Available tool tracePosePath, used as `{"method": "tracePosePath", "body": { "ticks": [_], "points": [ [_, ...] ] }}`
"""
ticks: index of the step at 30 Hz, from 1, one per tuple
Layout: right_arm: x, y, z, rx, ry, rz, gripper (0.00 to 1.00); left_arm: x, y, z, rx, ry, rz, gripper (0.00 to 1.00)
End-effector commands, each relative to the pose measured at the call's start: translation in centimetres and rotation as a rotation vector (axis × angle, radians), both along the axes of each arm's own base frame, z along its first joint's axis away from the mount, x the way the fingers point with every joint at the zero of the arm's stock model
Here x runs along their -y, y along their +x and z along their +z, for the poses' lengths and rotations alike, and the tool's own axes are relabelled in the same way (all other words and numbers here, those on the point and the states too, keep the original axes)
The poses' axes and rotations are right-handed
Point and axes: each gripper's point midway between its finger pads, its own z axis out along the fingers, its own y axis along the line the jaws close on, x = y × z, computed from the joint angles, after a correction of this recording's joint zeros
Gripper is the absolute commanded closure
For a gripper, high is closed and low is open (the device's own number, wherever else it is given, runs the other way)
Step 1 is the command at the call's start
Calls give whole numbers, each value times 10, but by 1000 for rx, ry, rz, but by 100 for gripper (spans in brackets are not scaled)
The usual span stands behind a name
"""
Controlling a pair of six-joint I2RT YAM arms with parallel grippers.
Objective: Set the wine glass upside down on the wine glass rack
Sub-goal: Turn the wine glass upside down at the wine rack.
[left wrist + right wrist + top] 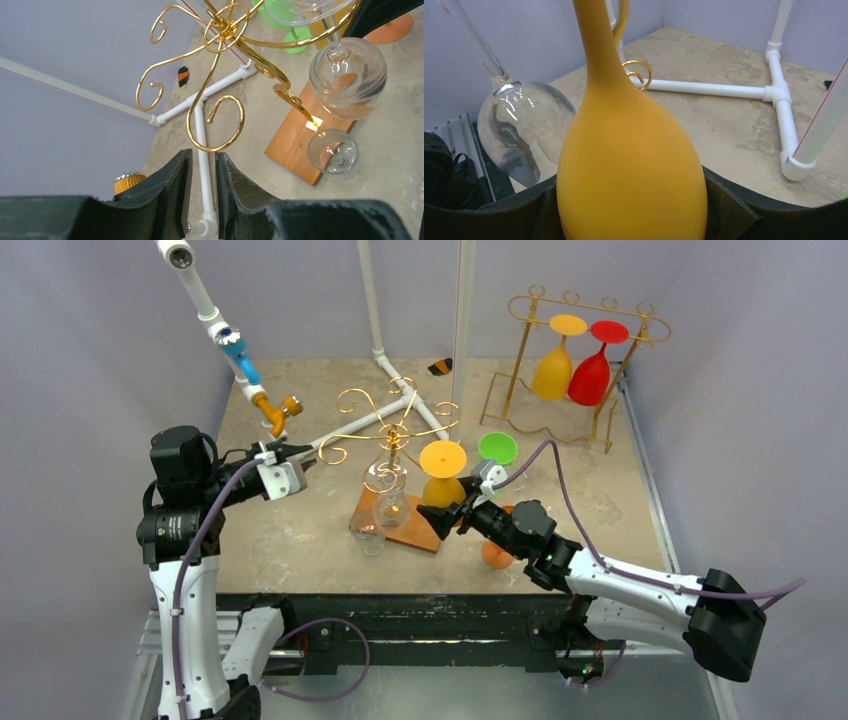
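An orange wine glass is upside down, foot on top, beside the gold wire rack on its wooden base. My right gripper is shut on its bowl; in the right wrist view the bowl fills the space between the jaws of that gripper. A clear glass hangs upside down on the rack. Another clear glass is at the base's near left corner. My left gripper is just left of a rack curl, its jaws a narrow gap apart and empty.
A second gold rack at the back right holds a yellow glass and a red glass. A green glass stands behind my right gripper. An orange foot shows beside the right arm. White pipes lie behind the rack.
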Motion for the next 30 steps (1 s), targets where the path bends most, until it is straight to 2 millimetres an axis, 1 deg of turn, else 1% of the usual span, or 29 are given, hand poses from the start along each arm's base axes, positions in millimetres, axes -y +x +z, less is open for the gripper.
{"method": "tracePosePath", "body": {
  "ticks": [1,5,8,10,11,12,13,16,23,26,30],
  "points": [
    [14,8,34,56,127,-80,36,4,1,10,60,1,-41,74],
    [16,6,39,78,112,-73,36,4,1,10,62,0,-43,74],
    [15,3,42,50,139,-60,32,4,1,10,61,-1,-43,74],
    [14,5,40,34,130,-67,25,4,1,10,65,0,-41,74],
    [13,6,38,23,124,-73,16,4,2,10,63,0,-41,75],
    [12,7,35,7,120,-75,5,4,2,10,63,1,-39,75],
    [11,8,34,-7,117,-79,2,4,2,10,63,1,-40,75],
    [12,12,26,-34,109,-103,1,4,2,11,67,2,-40,75],
    [15,10,29,-52,121,-110,1,4,1,10,64,2,-39,75],
    [20,5,39,-62,132,-102,1,4,1,8,63,6,-42,75],
    [29,-13,68,-57,141,-48,1,4,-1,5,63,18,-47,76]
  ]
}}
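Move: The right hand already holds the upside-down yellow wine glass by its bowl, with the gold rack's curl around or beside the stem, some 8 cm above the hand and about 1 cm ahead and 1 cm left. The rack's hub is 4 cm ahead, 9 left and 8 up; the hanging clear glass is 2 back and 10 left at hand height. Below, the orange glass lies 1 ahead and 13 right. From the left hand, the curl is about 21 cm right, 1 back and 3 below. Lifting the yellow glass a bit over 1 cm while easing about 1 cm right, the right hand then opens its fingers to full width to let go of the bowl. Opened, it first sinks about 1 cm, then slides off to the right and starts upward again, ending some 2 cm right of its start with the wrist turned about 5 degrees clockwise and tipped slightly down. ##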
